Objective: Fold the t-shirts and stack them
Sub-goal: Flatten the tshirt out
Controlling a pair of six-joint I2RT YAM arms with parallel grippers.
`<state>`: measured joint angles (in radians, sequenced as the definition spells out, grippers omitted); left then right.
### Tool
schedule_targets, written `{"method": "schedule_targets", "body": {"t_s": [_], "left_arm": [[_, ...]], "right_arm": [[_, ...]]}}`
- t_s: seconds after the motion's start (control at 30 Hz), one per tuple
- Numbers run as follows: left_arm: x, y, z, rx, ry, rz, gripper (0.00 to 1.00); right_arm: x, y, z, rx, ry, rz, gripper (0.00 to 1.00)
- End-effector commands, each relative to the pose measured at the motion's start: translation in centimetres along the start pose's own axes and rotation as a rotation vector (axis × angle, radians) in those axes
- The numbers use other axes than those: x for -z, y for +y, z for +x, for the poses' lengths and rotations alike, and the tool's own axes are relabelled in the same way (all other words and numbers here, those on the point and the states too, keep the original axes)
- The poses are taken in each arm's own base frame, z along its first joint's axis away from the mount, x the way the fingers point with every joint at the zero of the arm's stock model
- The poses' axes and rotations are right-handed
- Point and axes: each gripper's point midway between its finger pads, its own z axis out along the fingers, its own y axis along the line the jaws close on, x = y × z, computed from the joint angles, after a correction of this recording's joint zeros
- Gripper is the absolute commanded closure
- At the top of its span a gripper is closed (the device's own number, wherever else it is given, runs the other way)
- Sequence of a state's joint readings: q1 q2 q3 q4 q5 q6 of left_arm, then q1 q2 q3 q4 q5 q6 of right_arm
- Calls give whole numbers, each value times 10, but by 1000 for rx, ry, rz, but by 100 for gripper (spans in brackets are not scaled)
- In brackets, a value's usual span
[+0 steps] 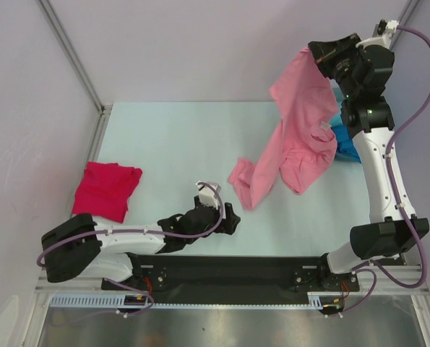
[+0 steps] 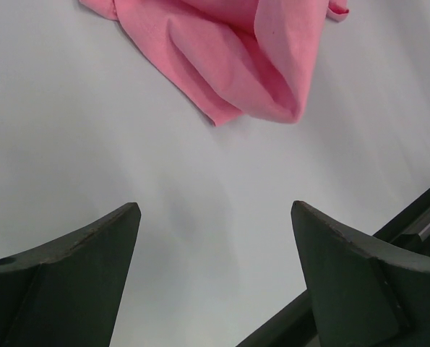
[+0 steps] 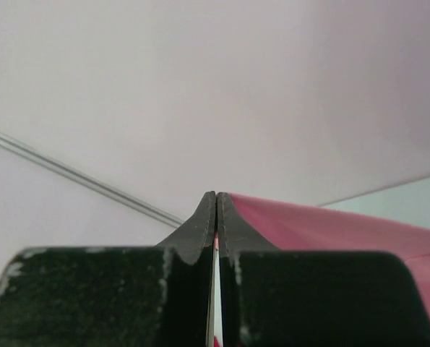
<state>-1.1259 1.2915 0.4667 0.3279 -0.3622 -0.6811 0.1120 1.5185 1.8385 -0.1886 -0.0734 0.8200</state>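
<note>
A light pink t-shirt [image 1: 295, 137] hangs from my right gripper [image 1: 310, 53], raised high at the back right and shut on its top edge; pink cloth [image 3: 330, 228] shows beside the closed jaws. The shirt's lower end drags on the table [image 1: 247, 184]. A small white neck tag [image 1: 324, 127] shows on it. My left gripper [image 1: 233, 217] lies low near the front centre, open and empty, with the pink shirt's end [image 2: 236, 58] just ahead of its fingertips [image 2: 121, 224]. A crimson-magenta t-shirt [image 1: 106, 189] lies folded at the left. A blue t-shirt [image 1: 345, 141] lies partly hidden behind the pink one.
The pale table [image 1: 171, 144] is bounded by a metal frame post [image 1: 70, 50] at the back left and white walls. The arms' black base plate [image 1: 222, 271] runs along the near edge.
</note>
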Motion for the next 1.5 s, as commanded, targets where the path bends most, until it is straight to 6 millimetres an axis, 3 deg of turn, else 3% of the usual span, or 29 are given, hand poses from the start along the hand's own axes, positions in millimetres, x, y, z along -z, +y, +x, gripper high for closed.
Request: {"method": "schedule_targets", "body": {"t_s": [0.0,0.13,0.17,0.23,0.27,0.33,0.37,0.47,0.8,0.9,0.93,1.0,1.07,1.17,1.33,1.47], "left_arm": [[-4,-20,-16,29,-45,39,8],[-13,-28,-9,-6,-39,-7,8],[-16,-44,-12,-23,-47,10,8],[-30,-46,4,-97,-15,-29,7],[-35,-67,-4,-109,-29,-5,7],[-47,-71,10,-191,-1,-27,7],[-50,-87,6,-201,-11,-6,7],[-57,-100,10,-248,-4,3,7],[-46,-109,15,-321,-20,-3,7],[-40,-124,22,-414,-34,5,7],[-35,-141,25,-439,-42,36,7],[-33,-154,33,-504,-43,62,7],[-28,-174,35,-512,-56,111,7],[-26,-185,35,-488,-61,149,7],[-35,-169,29,-525,-92,45,7],[-59,-125,16,-478,-45,-67,6]], "right_arm": [[21,64,-38,-17,-76,-224,100],[23,80,-49,-12,-84,-251,100],[22,82,-50,-11,-85,-252,100],[21,82,-51,-8,-83,-246,100],[21,83,-53,-8,-85,-246,100],[19,82,-53,-4,-84,-242,100],[15,79,-52,2,-79,-235,100],[13,81,-61,13,-84,-226,100],[3,67,-71,-10,-85,-208,100],[1,66,-74,-15,-89,-214,100],[-2,64,-73,-16,-85,-211,100],[0,68,-74,-15,-85,-223,100],[1,70,-74,-11,-85,-228,100],[7,73,-75,-4,-84,-235,100],[12,67,-70,5,-78,-221,100],[11,56,-63,0,-67,-199,100]]}}
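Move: The pink t-shirt hangs from the right hand's shut fingers. Its near-right hem rests on the table about 17 cm back of this hand, 2 cm to the right and 50 cm below; the near corner lies some 22 cm back and 14 cm left. The blue shirt in the bin is level ahead, about 22 cm right and 47 cm down. From the open left hand, the near-right hem is about 10 cm ahead and 23 cm right, the near corner 5 cm ahead and 6 cm right, both some 8 cm below. Still pinching the top of the pink t-shirt, the right hand lifts about 8 cm and then eases down a little, its fingers tipping slightly upward. The left hand, open and touching nothing, sweeps some 15 cm right, past the near side of the shirt's near corner towards the near-right hem; it draws back in the later part, then edges forward, its wrist rolling and turning clockwise. ##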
